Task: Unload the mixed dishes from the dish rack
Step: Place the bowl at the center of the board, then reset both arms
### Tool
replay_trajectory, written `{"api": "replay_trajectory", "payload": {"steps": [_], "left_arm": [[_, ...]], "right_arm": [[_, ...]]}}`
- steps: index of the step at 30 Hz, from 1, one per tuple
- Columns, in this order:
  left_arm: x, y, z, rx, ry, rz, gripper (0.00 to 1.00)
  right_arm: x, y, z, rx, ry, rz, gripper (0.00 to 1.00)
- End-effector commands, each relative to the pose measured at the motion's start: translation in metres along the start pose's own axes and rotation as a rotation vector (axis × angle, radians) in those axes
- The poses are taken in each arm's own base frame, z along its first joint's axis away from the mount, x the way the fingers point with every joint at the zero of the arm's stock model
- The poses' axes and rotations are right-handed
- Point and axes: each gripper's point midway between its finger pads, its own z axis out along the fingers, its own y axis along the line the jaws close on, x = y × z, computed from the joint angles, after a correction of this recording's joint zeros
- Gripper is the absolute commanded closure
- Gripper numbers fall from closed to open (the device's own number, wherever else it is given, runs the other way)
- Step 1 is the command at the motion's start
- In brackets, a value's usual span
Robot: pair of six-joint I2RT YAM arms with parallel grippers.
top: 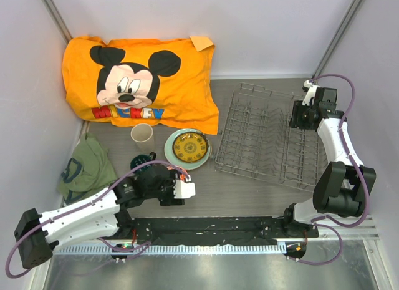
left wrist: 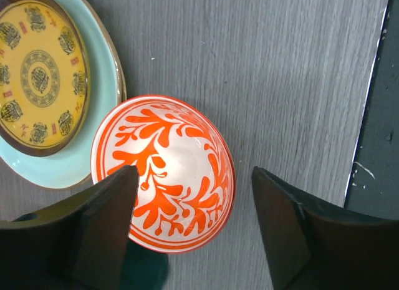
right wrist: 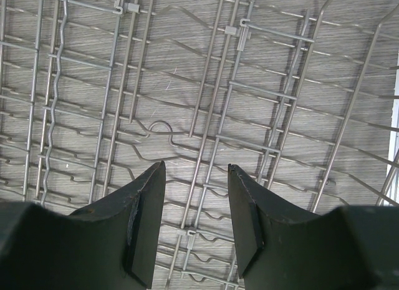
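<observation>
In the left wrist view a small red-orange patterned bowl sits upright on the grey table. My left gripper hangs open over it, one finger above its left rim and the other off to its right, gripping nothing. Beside the bowl lie the pale-green plate with a yellow-brown centre and a dark teal mug. From above, my left gripper hides the bowl. The plate, teal mug and beige cup stand close together. The dish rack shows no dishes. My right gripper is open above its wires.
An orange Mickey pillow fills the far left of the table. A green cloth lies at the left edge near the mug. A black strip runs along the table's near edge. Grey walls close in both sides.
</observation>
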Motion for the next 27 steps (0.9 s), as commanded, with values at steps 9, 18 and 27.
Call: {"api": "replay_trajectory", "payload": {"steps": [9, 18, 27], "left_arm": [[-0.038, 0.053, -0.029, -0.275, -0.172, -0.012, 0.03], [-0.053, 0.124, -0.073, -0.507, -0.249, -0.186, 0.00], [-0.048, 0.228, -0.138, -0.790, -0.278, -0.473, 0.01]], "right_arm": [[-0.017, 0.004, -0.014, -0.014, -0.072, -0.012, 0.51], [-0.030, 0.008, -0.028, -0.021, -0.125, -0.004, 0.22], [-0.067, 0.015, -0.059, -0.025, -0.247, -0.005, 0.00]]}}
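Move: The bowl, already let go, sits about 6 cm ahead of the left hand, 1 cm to its right and 5 cm below. The yellow plate on the stack is some 12 cm beyond the bowl and 6 cm right of it; the green mug stands about 4 cm farther out than the bowl and 11 cm left of it. From the right hand the bowl lies roughly 48 cm left, 20 cm back and 12 cm below. Left hand, opening fully, leaves the bowl, about 13 cm up and 12 forward; right rises 3 cm, opening. ##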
